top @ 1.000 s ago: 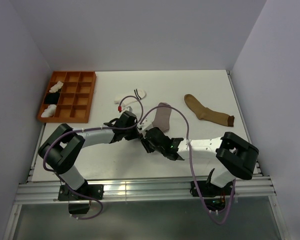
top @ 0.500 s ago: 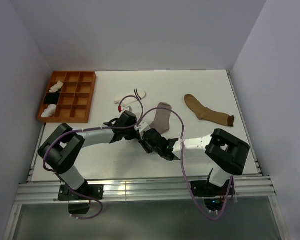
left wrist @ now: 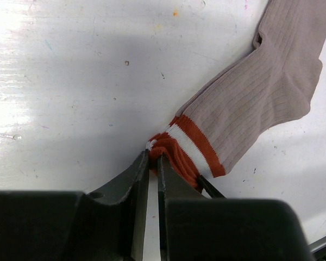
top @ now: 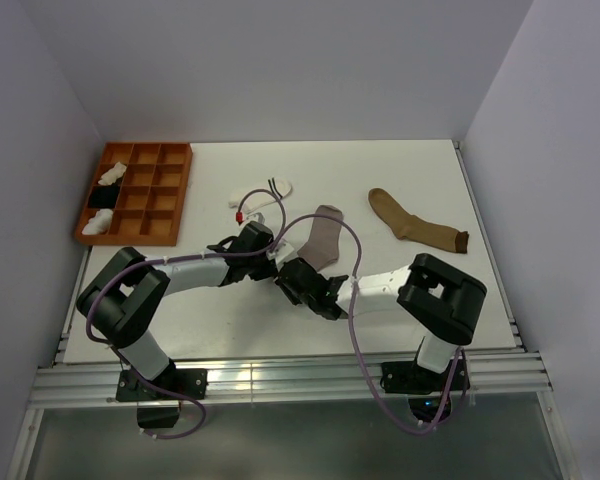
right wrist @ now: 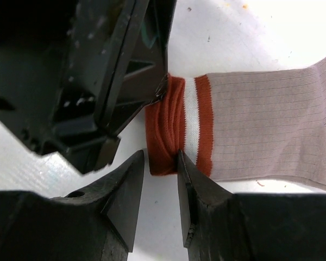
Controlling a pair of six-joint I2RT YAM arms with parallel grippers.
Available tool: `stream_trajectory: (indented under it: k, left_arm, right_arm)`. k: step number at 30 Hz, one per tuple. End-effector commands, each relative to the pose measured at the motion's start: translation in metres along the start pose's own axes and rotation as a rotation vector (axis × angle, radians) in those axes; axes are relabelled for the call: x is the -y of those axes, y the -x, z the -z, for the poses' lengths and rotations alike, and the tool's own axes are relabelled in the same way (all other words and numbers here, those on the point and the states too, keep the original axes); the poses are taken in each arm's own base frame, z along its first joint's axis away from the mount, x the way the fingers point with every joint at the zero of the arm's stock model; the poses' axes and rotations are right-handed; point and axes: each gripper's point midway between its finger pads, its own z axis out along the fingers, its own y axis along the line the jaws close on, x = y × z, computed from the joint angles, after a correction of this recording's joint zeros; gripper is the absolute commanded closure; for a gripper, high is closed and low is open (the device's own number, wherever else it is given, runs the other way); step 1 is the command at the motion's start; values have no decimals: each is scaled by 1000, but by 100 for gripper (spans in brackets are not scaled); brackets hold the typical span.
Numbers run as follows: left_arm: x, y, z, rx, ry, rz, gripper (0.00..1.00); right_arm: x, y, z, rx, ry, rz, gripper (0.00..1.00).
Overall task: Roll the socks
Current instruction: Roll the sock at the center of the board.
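The grey sock (top: 325,232) lies flat mid-table, its red-and-white cuff (left wrist: 193,144) rolled a few turns at the near end. My left gripper (left wrist: 153,157) is shut on one end of the red roll (right wrist: 164,130). At the other end, my right gripper (right wrist: 161,155) stands open. One finger (right wrist: 186,174) touches the roll and a thin gap shows at the other. The two grippers meet at the cuff, left gripper (top: 273,254) beside right gripper (top: 290,268). A short white sock with dark stripes (top: 262,194) lies behind. A tan-brown sock (top: 412,226) lies at the right.
An orange compartment tray (top: 185,190) at the back left holds white bundles (top: 110,175) and a black bundle (top: 102,197). Purple cables (top: 355,240) loop over the grey sock. The left gripper's black body (right wrist: 98,70) crowds the right wrist view.
The right arm's elbow has swung left and its gripper has edged up to the cuff, jaws slightly narrower. The left gripper has stayed put, still pinching the roll.
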Motion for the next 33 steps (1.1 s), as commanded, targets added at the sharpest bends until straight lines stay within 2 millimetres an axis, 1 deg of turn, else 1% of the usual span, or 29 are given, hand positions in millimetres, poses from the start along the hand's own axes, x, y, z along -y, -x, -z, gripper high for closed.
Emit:
stream_trajectory:
  k: [1, 6, 9, 10, 12, 13, 15, 16, 17, 18, 19, 20, 22, 23, 24, 25, 26, 27, 29, 30, 31, 32, 33]
  left_arm:
    - [-16, -11, -1, -35, 65, -36, 85]
    - [-16, -8, 1, -26, 66, -33, 85]
    - [-15, -8, 3, -26, 66, -33, 85]
    - [-14, -6, 3, -22, 63, -30, 84]
    - [-13, -4, 6, -10, 63, -18, 80]
    - [-13, -3, 7, -5, 61, -12, 75]
    - [-9, 4, 14, 27, 49, 9, 69]
    - [-9, 5, 16, 35, 45, 18, 61]
    - [-4, 11, 22, 54, 30, 32, 58]
    - [-4, 14, 24, 68, 29, 40, 52]
    - [-3, 17, 27, 80, 22, 49, 50]
    - [2, 24, 33, 104, 2, 64, 47]
    - [2, 29, 39, 129, -2, 80, 41]
    - [5, 34, 44, 147, -15, 93, 40]
    - [5, 36, 46, 156, -18, 98, 40]
    - [6, 38, 49, 164, -22, 102, 39]
    - [8, 42, 53, 175, -34, 111, 39]
    - [8, 42, 54, 177, -39, 113, 39]
    - [12, 42, 56, 179, -61, 115, 39]
    - [13, 42, 57, 178, -65, 117, 38]
    - [13, 41, 57, 178, -67, 115, 38]
    - [13, 40, 56, 173, -71, 118, 38]
    - [13, 40, 56, 170, -73, 120, 38]
  right_arm:
    - [5, -12, -4, -60, -50, -2, 61]
    - [10, -21, -5, -93, -65, -3, 62]
    - [10, -26, -6, -114, -72, 4, 76]
    - [10, -26, -6, -117, -72, 2, 86]
    - [8, -28, -6, -127, -56, -3, 97]
    - [9, -28, -5, -129, -51, -19, 99]
    - [10, -25, -2, -125, -25, -48, 100]
    - [5, -25, 0, -127, 16, -74, 100]
    - [9, -24, 0, -131, 33, -105, 100]
    - [9, -23, 2, -130, 56, -136, 100]
    - [3, -23, 4, -142, 114, -164, 100]
    - [11, -23, 3, -146, 121, -202, 100]
    - [13, -20, 6, -144, 164, -267, 100]
    - [6, -19, 9, -153, 229, -294, 100]
    - [12, -17, 8, -154, 248, -347, 100]
    - [12, -14, 9, -151, 275, -375, 100]
    - [5, -9, 13, -147, 352, -404, 100]
    - [10, -7, 13, -146, 373, -445, 100]
    - [8, -5, 15, -152, 440, -535, 100]
    - [1, 0, 19, -145, 515, -601, 100]
    - [9, 3, 19, -134, 540, -653, 100]
    - [10, 4, 20, -130, 568, -690, 100]
    - [6, 4, 22, -143, 618, -747, 100]
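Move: The right hand's half-open fingers straddle the near end of the grey sock's rolled red cuff, whose middle lies about 2 cm ahead, 1 cm left and 1 cm below. The left hand still pinches its far end, that middle being roughly 2 cm back and 2 cm to its right. From the right hand, the sock's foot lies some 11 cm ahead and 7 cm right, the white sock about 24 cm ahead and 7 cm left. Barely shifting at first, the right hand shuts its fingers on the near part of the rolled cuff; the left then opens, lets go of the far end and rises about 6 cm, easing 2 cm left. Keeping its pinch low over the board, the right hand rolls some 40 degrees, mostly about its fingers, clockwise looking along them, and carries the cuff about 3 cm right, a little forward. ##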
